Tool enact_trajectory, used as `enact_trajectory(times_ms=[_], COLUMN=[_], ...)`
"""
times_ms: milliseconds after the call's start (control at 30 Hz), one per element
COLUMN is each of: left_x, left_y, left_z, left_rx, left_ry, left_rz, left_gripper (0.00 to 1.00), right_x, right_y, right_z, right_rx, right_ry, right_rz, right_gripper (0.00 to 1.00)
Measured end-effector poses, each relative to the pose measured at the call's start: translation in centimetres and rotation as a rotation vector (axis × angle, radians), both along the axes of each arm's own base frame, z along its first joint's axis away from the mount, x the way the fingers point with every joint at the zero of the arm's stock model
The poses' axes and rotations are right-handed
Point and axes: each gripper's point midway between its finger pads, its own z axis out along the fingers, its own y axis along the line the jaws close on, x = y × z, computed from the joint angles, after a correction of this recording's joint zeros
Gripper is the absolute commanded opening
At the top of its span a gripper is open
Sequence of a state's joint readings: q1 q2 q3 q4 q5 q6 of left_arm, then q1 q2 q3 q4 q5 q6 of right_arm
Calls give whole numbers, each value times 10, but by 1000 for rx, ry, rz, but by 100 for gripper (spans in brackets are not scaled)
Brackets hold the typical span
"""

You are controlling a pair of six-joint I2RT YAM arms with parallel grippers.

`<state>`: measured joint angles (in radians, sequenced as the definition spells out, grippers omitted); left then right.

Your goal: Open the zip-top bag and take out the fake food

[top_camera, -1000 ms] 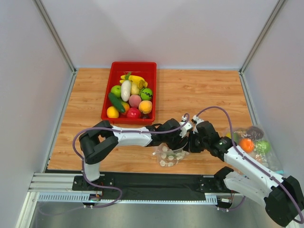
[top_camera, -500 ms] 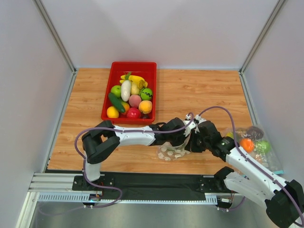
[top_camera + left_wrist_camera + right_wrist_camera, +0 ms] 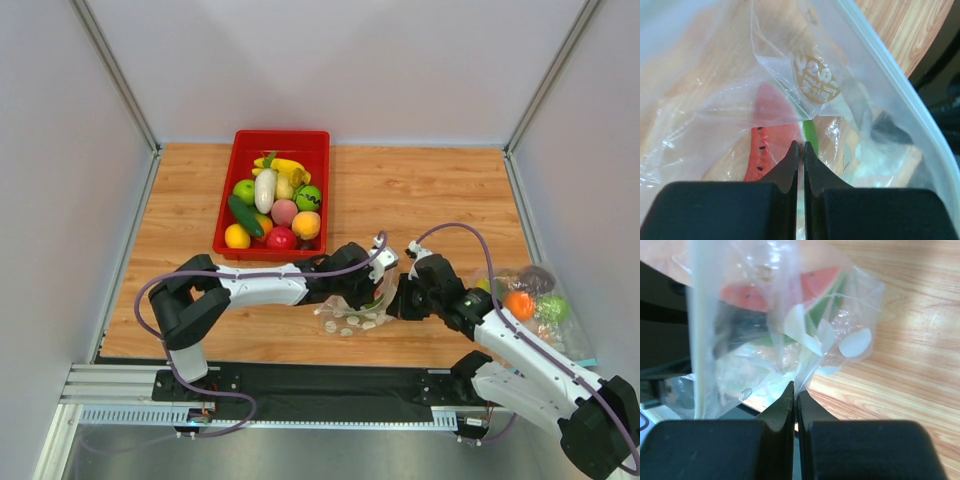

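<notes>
The zip-top bag (image 3: 345, 320), clear with white dots, hangs between my two grippers near the table's front edge. My left gripper (image 3: 378, 287) is shut on nothing inside its open mouth; in the left wrist view the watermelon slice lies just beyond the closed tips (image 3: 801, 143). From the right, my right gripper (image 3: 400, 298) pinches one wall, with a fold of the bag (image 3: 840, 315) caught between its closed tips (image 3: 795, 386). Inside lies fake food, a red watermelon slice (image 3: 767, 145) with black seeds and a green rind (image 3: 790, 287).
A red tray (image 3: 222, 218) full of toy fruit and vegetables stands behind the left arm. A plain clear bag (image 3: 535, 300) with orange, purple and green pieces lies at the right wall. The black rail (image 3: 300, 385) runs along the near edge.
My left gripper, holding nothing, has drawn slightly left within the bag's mouth. The right gripper has kept its pinch.
</notes>
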<state>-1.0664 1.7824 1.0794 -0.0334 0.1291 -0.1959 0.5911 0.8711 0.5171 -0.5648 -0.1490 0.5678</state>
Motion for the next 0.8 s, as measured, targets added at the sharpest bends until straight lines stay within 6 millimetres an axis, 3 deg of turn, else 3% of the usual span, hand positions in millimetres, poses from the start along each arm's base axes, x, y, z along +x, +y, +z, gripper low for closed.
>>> enact_trajectory(times_ms=[167, 533, 600, 633, 800], left_x=[-1, -4, -5, -5, -5], left_y=[14, 33, 32, 32, 26], left_z=[7, -11, -12, -11, -8], left_rx=[-12, 29, 27, 24, -15], left_ry=[9, 41, 45, 46, 58], left_rz=[9, 28, 29, 30, 38], left_gripper=[0, 2, 19, 33, 47], right_x=[3, 1, 3, 3, 9], right_y=[0, -4, -4, -4, -2], right_z=[-4, -39, -45, -48, -62], right_rx=[1, -48, -62, -68, -88], right_ry=[-1, 68, 82, 90, 116], right_rz=[-9, -24, -31, -33, -42], right_gripper=[0, 0, 0, 0, 0])
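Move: The watermelon slice in the bag lies just past the left hand's closed fingertips, about 2 cm to their right, 1 cm farther out and 3 cm lower. The bag's dotted end spreads some 5 cm back and 4 cm to the left of that hand, 5 cm below; the red tray's middle is roughly 26 cm ahead and 23 cm left. From the right hand the slice is around 3 cm ahead, 5 cm left and 3 cm down. Keeping its pinch on the bag's edge, the right hand carries that edge about 6 cm down, towards the table, tipping slightly. The left hand, fingers shut in the bag's mouth, draws some 3 cm left, rising a touch before sinking, then stops, eases slightly back right and opens its fingers to nearly half over the watermelon slice; whether they touch it can't be seen. ##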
